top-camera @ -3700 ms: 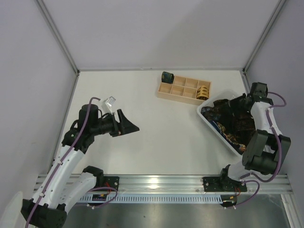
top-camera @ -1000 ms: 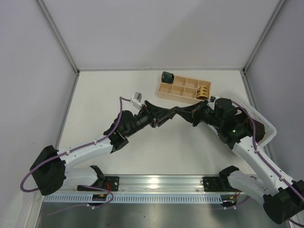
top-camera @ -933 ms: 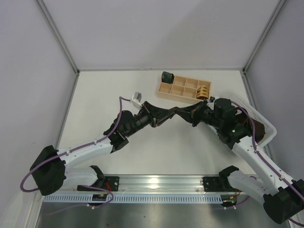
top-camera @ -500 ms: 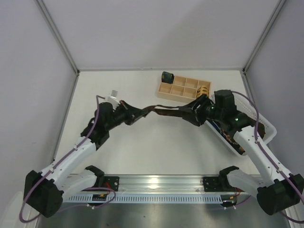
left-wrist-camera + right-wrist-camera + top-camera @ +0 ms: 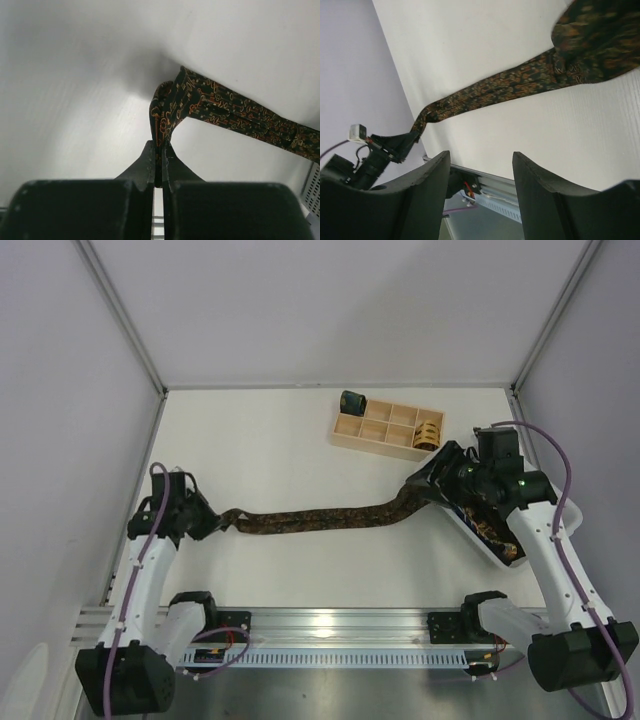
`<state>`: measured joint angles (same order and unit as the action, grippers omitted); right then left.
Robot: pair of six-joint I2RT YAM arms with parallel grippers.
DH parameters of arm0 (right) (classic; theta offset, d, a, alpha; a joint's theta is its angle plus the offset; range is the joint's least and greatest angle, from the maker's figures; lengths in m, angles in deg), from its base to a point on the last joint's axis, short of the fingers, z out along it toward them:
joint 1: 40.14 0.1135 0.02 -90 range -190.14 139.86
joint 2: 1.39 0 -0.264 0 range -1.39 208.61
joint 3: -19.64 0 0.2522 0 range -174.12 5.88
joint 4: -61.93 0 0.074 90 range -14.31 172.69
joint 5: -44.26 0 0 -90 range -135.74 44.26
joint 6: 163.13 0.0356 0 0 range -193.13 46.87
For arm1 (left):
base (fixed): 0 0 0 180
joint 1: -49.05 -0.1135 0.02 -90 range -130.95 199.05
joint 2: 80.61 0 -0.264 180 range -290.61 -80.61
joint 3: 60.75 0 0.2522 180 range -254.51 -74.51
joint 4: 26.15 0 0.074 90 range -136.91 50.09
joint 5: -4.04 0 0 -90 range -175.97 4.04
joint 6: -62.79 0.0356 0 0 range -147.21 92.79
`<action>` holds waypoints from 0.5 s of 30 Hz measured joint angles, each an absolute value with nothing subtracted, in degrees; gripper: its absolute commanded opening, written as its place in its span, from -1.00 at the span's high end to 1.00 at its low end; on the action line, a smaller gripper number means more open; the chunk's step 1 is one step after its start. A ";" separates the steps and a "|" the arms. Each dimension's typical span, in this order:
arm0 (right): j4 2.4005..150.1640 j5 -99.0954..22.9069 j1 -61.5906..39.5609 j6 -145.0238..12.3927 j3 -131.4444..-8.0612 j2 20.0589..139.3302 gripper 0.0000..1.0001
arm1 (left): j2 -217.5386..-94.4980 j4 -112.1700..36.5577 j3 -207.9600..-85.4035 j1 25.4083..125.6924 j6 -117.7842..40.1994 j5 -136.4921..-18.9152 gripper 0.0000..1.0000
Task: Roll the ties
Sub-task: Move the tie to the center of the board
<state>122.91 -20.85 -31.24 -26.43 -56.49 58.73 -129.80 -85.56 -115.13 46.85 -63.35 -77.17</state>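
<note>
A long dark tie (image 5: 320,518) with a tan mottled pattern lies stretched across the table. My left gripper (image 5: 218,525) is shut on its narrow end, and the left wrist view shows the folded fabric (image 5: 167,107) pinched at my left gripper (image 5: 161,146). The tie's wide end (image 5: 592,45) rests by the white basket (image 5: 560,508). Just above that end, my right gripper (image 5: 432,478) is open and holds nothing (image 5: 481,159). Two rolled ties are at the wooden tray (image 5: 372,438): a dark green coil (image 5: 352,401) and a tan-gold coil (image 5: 428,431).
More dark ties (image 5: 488,528) are heaped in the basket at the right. The tray stands at the back, beyond the stretched tie. Grey walls enclose the table at the left, back and right. A metal rail (image 5: 340,625) runs along the near edge.
My left gripper shut on the tie's narrow end and pulled it far left, laying the tie out flat. My right gripper opened, let the tie go and drew back toward the basket.
</note>
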 measured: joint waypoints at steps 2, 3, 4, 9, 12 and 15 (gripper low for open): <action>123.00 -20.94 -30.58 -27.79 -55.68 58.78 -0.16 | -131.79 -86.91 -116.07 43.88 -61.63 -78.37 0.99; 123.21 -21.20 -30.03 -28.40 -55.22 58.99 -0.16 | -133.04 -87.48 -116.71 41.65 -60.86 -78.87 0.99; 123.56 -21.44 -29.57 -28.90 -54.96 59.23 -0.16 | -134.24 -87.79 -117.28 38.70 -59.92 -78.94 0.99; 124.48 -23.08 -27.24 -31.77 -54.65 62.67 -0.14 | -139.53 -87.11 -119.68 27.47 -55.97 -77.82 0.96; 124.24 -25.14 -25.42 -33.23 -54.67 65.22 -0.11 | -145.58 -85.62 -121.19 24.76 -53.87 -75.13 0.99; 122.95 -27.56 -22.97 -33.89 -54.80 68.81 -0.05 | -151.02 -84.12 -121.47 23.95 -52.16 -72.75 0.93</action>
<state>122.95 -27.56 -22.97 -33.89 -54.80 68.81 -151.02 -84.12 -121.47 23.95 -52.16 -72.75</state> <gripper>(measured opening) 0.549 0.034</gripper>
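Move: The tie is already pinched at its left end by the left hand, its middle some 27 cm to that hand's right, 7 cm ahead and about 10 cm below. The open board it is drawn to is about 9 cm left, 2 cm ahead and 9 cm below. From the open right hand, the tie's loose right end lies about 4 cm ahead, 3 cm right and 10 cm down; the white basket is 22 cm right and 6 cm ahead, the wooden box 30 cm ahead and 9 cm left, both nearly 20 cm below. The tie is dragged by its left end to the robot's left along the board: the left hand, still pinching, goes about 9 cm left, nearly level, then sinks some 3 cm and edges forward, turning counter-clockwise and tipping its fingers steeper. The right hand, fingers staying open, sinks about 7 cm towards the board beside the tie's loose end, drifting slightly left. ##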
